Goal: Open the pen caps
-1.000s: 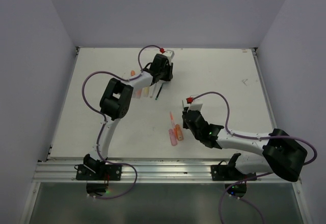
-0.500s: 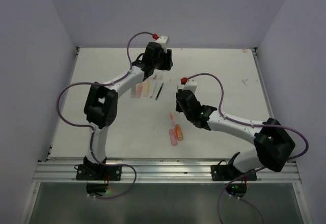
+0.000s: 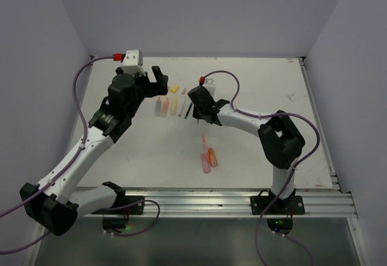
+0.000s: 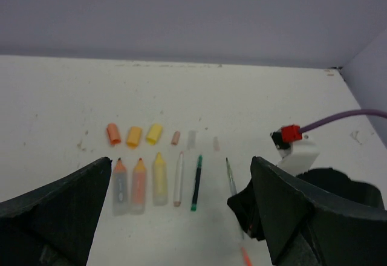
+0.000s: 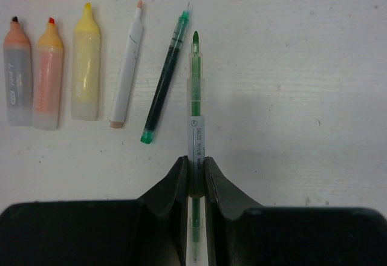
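My right gripper (image 5: 195, 172) is shut on a thin green pen (image 5: 195, 90) with a bare tip, held low over the table just right of the row of uncapped pens. That row holds a grey highlighter, an orange one (image 5: 47, 75), a yellow one (image 5: 86, 66), a white pen (image 5: 128, 66) and a dark green pen (image 5: 166, 78). Beyond them lie the pen caps: orange (image 4: 113, 133), amber (image 4: 133, 136), yellow (image 4: 154, 133), then small pale ones (image 4: 191, 138). My left gripper (image 3: 158, 83) is open and holds nothing, raised at the near left of the row.
Three capped pens lie together nearer the bases: a thin orange one (image 3: 204, 139), a pink one (image 3: 205, 162) and an orange one (image 3: 212, 156). The right arm's elbow (image 3: 281, 136) stands over the table's right half. Walls close in the table's far and side edges.
The left gripper opened wide and drew back to the left, away from the caps. The right gripper carried the green pen from the table's middle up to the row.
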`<state>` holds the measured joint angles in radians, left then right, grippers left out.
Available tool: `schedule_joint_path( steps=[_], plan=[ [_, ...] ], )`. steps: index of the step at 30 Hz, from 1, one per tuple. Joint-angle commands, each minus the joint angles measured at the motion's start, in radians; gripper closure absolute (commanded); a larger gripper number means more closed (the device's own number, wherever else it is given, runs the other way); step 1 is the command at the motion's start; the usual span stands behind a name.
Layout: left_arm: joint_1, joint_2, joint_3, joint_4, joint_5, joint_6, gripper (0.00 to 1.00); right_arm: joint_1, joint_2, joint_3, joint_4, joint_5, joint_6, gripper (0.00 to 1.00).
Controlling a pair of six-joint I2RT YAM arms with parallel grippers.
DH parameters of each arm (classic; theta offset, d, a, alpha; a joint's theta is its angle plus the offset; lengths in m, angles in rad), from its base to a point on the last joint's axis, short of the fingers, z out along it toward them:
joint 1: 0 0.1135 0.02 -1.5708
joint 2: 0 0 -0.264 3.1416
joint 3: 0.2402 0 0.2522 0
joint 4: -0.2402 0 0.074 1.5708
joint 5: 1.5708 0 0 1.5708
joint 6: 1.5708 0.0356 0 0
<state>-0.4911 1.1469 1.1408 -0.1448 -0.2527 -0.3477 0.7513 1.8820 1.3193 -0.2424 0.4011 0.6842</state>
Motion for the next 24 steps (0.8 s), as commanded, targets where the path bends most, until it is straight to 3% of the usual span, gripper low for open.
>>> schedule_joint_path(
  steps=[1,6,14,24],
  plan=[
    [0.006,-0.123,-0.119,-0.140,-0.080,-0.016,0.00,-0.001,0.096,0.116,-0.081,-0.015,0.063,0.98],
    [0.008,-0.315,-0.203,-0.294,-0.122,0.012,0.00,-0.004,0.196,0.210,-0.129,0.024,0.101,0.97],
    [0.008,-0.504,-0.380,-0.265,-0.243,0.049,0.00,-0.018,0.278,0.284,-0.166,0.100,0.152,0.94],
    [0.011,-0.503,-0.429,-0.231,-0.267,0.069,0.00,-0.032,0.325,0.287,-0.182,0.131,0.189,0.86]
  ],
)
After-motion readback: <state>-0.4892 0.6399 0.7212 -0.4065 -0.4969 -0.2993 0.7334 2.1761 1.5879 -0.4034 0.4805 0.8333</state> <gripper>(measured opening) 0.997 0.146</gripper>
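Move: My right hand holds the uncapped green felt pen; the bare spot meant for it lies about 3 cm ahead, 1 cm left and 7 cm below. The black-green pen's middle is some 7 cm ahead and 4 cm left of this hand, the white marker 7 cm ahead and 8 cm left, the small pinkish clear cap 15 cm straight ahead, all on the table. From my left hand, that spot is roughly 6 cm ahead, 17 cm right and 32 cm below. I lower the felt pen with my right hand about 6 cm, easing some 3 cm forward, to the table beside the black-green pen; once low I carry on level while turning about 10 degrees clockwise, fingers still pinching its barrel. My left hand, wide open and empty, draws clear of the pens: back, left and down, around 10 cm each. ##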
